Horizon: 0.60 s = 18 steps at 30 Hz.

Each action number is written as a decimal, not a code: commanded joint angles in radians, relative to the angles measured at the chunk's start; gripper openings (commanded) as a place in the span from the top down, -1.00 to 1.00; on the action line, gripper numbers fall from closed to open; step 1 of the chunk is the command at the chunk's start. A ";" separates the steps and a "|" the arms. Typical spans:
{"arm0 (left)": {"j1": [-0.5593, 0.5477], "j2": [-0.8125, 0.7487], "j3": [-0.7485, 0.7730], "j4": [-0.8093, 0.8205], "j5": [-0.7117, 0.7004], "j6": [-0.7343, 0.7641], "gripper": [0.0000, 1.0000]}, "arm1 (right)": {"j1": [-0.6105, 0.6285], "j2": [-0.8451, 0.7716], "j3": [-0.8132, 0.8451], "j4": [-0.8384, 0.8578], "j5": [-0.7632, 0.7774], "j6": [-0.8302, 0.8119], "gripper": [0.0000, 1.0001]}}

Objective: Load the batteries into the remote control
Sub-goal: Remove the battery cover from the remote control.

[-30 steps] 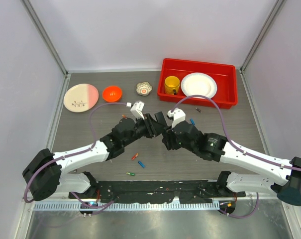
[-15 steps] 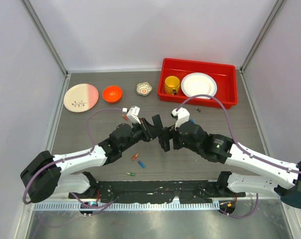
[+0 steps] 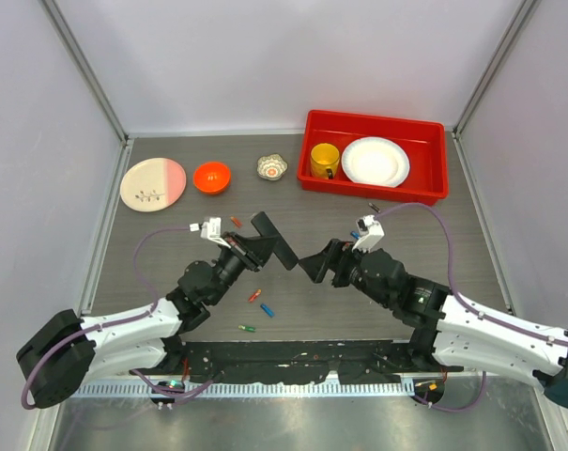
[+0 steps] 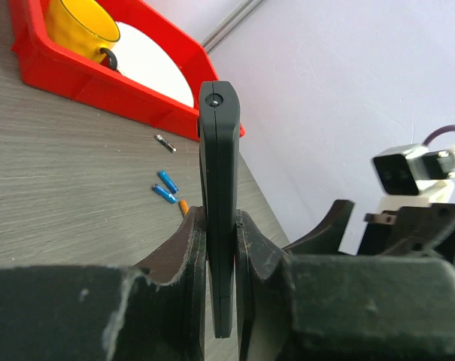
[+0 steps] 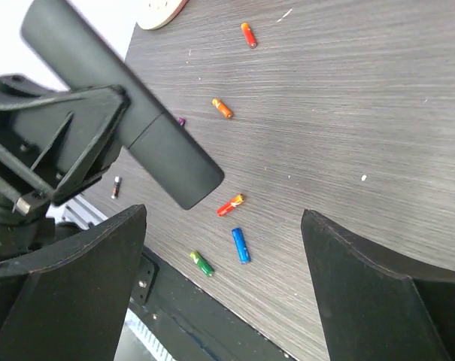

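The remote control (image 3: pixel 274 241), a slim black bar, is clamped edge-on between the jaws of my left gripper (image 3: pixel 253 252) and held above the table; it stands upright in the left wrist view (image 4: pixel 218 173), with the left gripper (image 4: pixel 218 219) shut on it. My right gripper (image 3: pixel 319 266) stands open just right of the bar's end, apart from it, its jaws wide (image 5: pixel 223 278) with nothing between them. Batteries lie loose on the table: red-orange (image 5: pixel 230 204), blue (image 5: pixel 241 245) and green (image 5: pixel 201 263) under the remote, and more (image 4: pixel 165 188) farther back.
A red tray (image 3: pixel 434 160) at the back right holds a yellow cup (image 3: pixel 324 160) and a white plate (image 3: pixel 375 161). An orange bowl (image 3: pixel 211 176), a pink-and-cream plate (image 3: pixel 152 183) and a small patterned dish (image 3: pixel 272 167) stand along the back left.
The two grippers, close together at the centre before, have drawn apart. The right one opened and stayed about where it was; the left one moved left and nearer, keeping the remote.
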 commanded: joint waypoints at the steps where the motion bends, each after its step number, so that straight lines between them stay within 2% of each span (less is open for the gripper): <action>1: 0.004 0.000 -0.037 0.245 -0.064 0.039 0.99 | -0.049 0.023 -0.047 0.265 -0.056 0.204 -0.79; 3: 0.005 0.005 -0.039 0.257 -0.064 0.045 1.00 | -0.086 0.066 -0.068 0.351 -0.152 0.243 -0.80; 8: 0.004 0.012 -0.041 0.282 -0.059 0.059 1.00 | -0.143 0.143 -0.117 0.539 -0.271 0.335 -0.80; 13: 0.004 0.012 -0.041 0.280 -0.052 0.062 0.99 | -0.166 0.224 -0.108 0.617 -0.357 0.353 -0.79; 18: 0.004 0.015 -0.045 0.280 -0.049 0.061 1.00 | -0.166 0.276 -0.085 0.646 -0.375 0.359 -0.72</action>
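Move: The right hand, open and empty, has the battery cover, on the near-right end of the remote control, about 5 cm to its left and 2 cm ahead, roughly level in height. The left hand already pinches the remote by its middle, with the cover some 3 cm to its right and 2 cm back. On the table about 20 cm below the right hand, the blue battery lies some 9 cm left, level with it, and the red battery 13 cm left and 4 cm ahead. The right hand dips slightly, then swings about 5 cm left and half as far forward to the cover end of the remote control, its left side rolling up by some 20 to 25 degrees while its fingers stay wide open to come around that end. Meanwhile the left hand keeps its pinch on the remote and lifts it about 2.5 cm, drifting a centimetre left and tipping its fingers slightly upward, then holds it still for the right hand's approach. ##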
